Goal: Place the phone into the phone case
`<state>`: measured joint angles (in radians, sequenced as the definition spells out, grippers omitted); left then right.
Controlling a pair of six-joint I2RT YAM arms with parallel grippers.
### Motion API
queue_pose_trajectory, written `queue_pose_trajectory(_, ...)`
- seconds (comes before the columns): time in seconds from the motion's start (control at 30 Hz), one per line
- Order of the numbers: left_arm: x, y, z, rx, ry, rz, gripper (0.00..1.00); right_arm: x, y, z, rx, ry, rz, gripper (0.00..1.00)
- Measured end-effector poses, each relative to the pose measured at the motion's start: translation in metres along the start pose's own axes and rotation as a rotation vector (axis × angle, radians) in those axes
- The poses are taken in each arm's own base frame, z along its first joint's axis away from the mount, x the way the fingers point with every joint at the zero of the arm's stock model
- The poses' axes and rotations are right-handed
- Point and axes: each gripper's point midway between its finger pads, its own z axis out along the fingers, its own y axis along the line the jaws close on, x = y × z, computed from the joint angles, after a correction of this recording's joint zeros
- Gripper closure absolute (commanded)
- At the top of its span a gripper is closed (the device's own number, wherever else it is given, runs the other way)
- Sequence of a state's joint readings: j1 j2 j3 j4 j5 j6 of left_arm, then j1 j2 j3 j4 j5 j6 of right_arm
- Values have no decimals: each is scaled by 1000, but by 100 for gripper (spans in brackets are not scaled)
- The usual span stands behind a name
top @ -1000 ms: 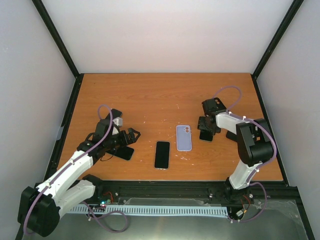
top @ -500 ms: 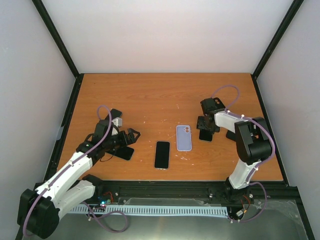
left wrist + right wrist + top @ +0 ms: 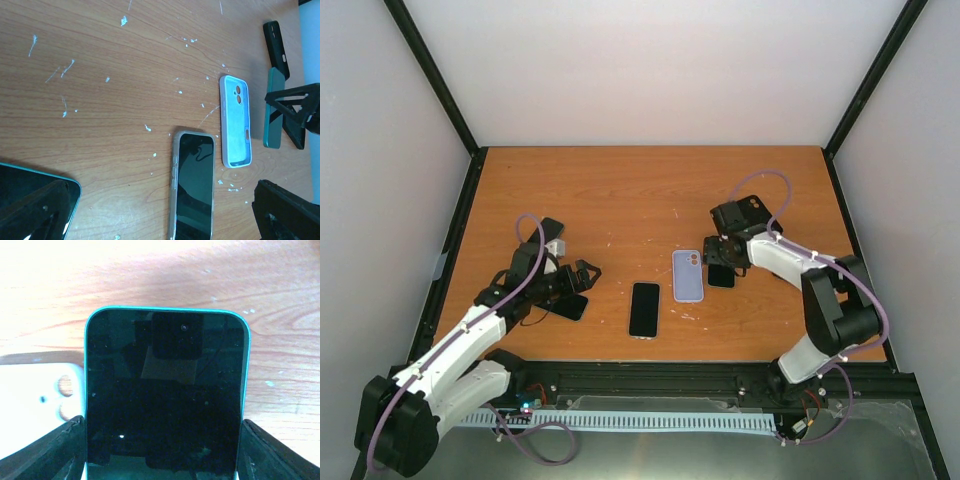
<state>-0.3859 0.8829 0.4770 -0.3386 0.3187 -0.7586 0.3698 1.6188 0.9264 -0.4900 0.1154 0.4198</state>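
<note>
My right gripper (image 3: pixel 722 258) is shut on a teal-edged phone (image 3: pixel 721 276) and holds it just right of the light blue phone case (image 3: pixel 688 276), which lies open side up mid-table. In the right wrist view the phone (image 3: pixel 167 385) fills the space between my fingers (image 3: pixel 52 452), with the case (image 3: pixel 40 400) at its left. My left gripper (image 3: pixel 584 271) is open and empty above the table. A second teal phone (image 3: pixel 569 305) lies beside it. The left wrist view shows the case (image 3: pixel 235 121) and the held phone (image 3: pixel 274 107).
A dark phone in a clear case (image 3: pixel 643 309) lies left of the blue case, also seen in the left wrist view (image 3: pixel 194 187). A black case (image 3: pixel 276 46) lies at the far right. The table's front rail (image 3: pixel 650 375) runs along the near edge.
My right gripper has moved left with the teal phone, closer to the light blue case. The left arm has barely moved.
</note>
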Motion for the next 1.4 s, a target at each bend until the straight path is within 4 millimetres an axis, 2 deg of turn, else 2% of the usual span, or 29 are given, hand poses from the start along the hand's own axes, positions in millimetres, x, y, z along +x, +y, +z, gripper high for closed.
queue_pose_trajectory(0.13,1,0,0,3,1,-8,0,-7,24,-20,-55,-69,-26,33)
queue_pose_trajectory(0.23,1,0,1,5,2,-12,1,-8,42,-28,-92,-101,-39,32)
queue_pose_trajectory(0.47,2,0,1,6,4,-15,0,-2,84,-33,-168,-165,-69,32)
queue_pose_trajectory(0.6,5,3,2,3,9,-19,0,-1,99,-24,-180,-198,-85,32)
queue_pose_trajectory(0.8,5,3,1,4,6,-18,0,8,96,-11,-147,-226,-91,32)
queue_pose_trajectory(1.2,6,4,2,5,9,-19,0,17,96,-10,-95,-264,-106,32)
queue_pose_trajectory(1.4,6,4,2,8,8,-18,1,29,98,-7,-82,-268,-117,32)
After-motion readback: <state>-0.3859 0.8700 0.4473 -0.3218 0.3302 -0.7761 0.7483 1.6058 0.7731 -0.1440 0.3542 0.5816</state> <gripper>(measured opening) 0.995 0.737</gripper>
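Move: The lilac phone case lies open about 9 cm to the left of the right hand, some 4 cm nearer the base and 3 cm below. Around it, the phone in the clear case lies some 21 cm to the left of that hand and 13 cm back, and an empty black case about 10 cm to its right and 11 cm ahead. From the idle left hand, the lilac case is roughly 24 cm to the right, level with it fore and aft, and 10 cm below. Still gripping the green-edged phone by its long sides, the right hand lifts it about 3.5 cm while sweeping it some 10 cm left to over the lilac phone case, tilting the phone's far end up by roughly 15 degrees on the way. It then sinks about 3.5 cm and eases some 2 cm back towards the base with the grip unchanged, bringing the low near end down into the case and bearing it against the near rim, the far end still raised. ##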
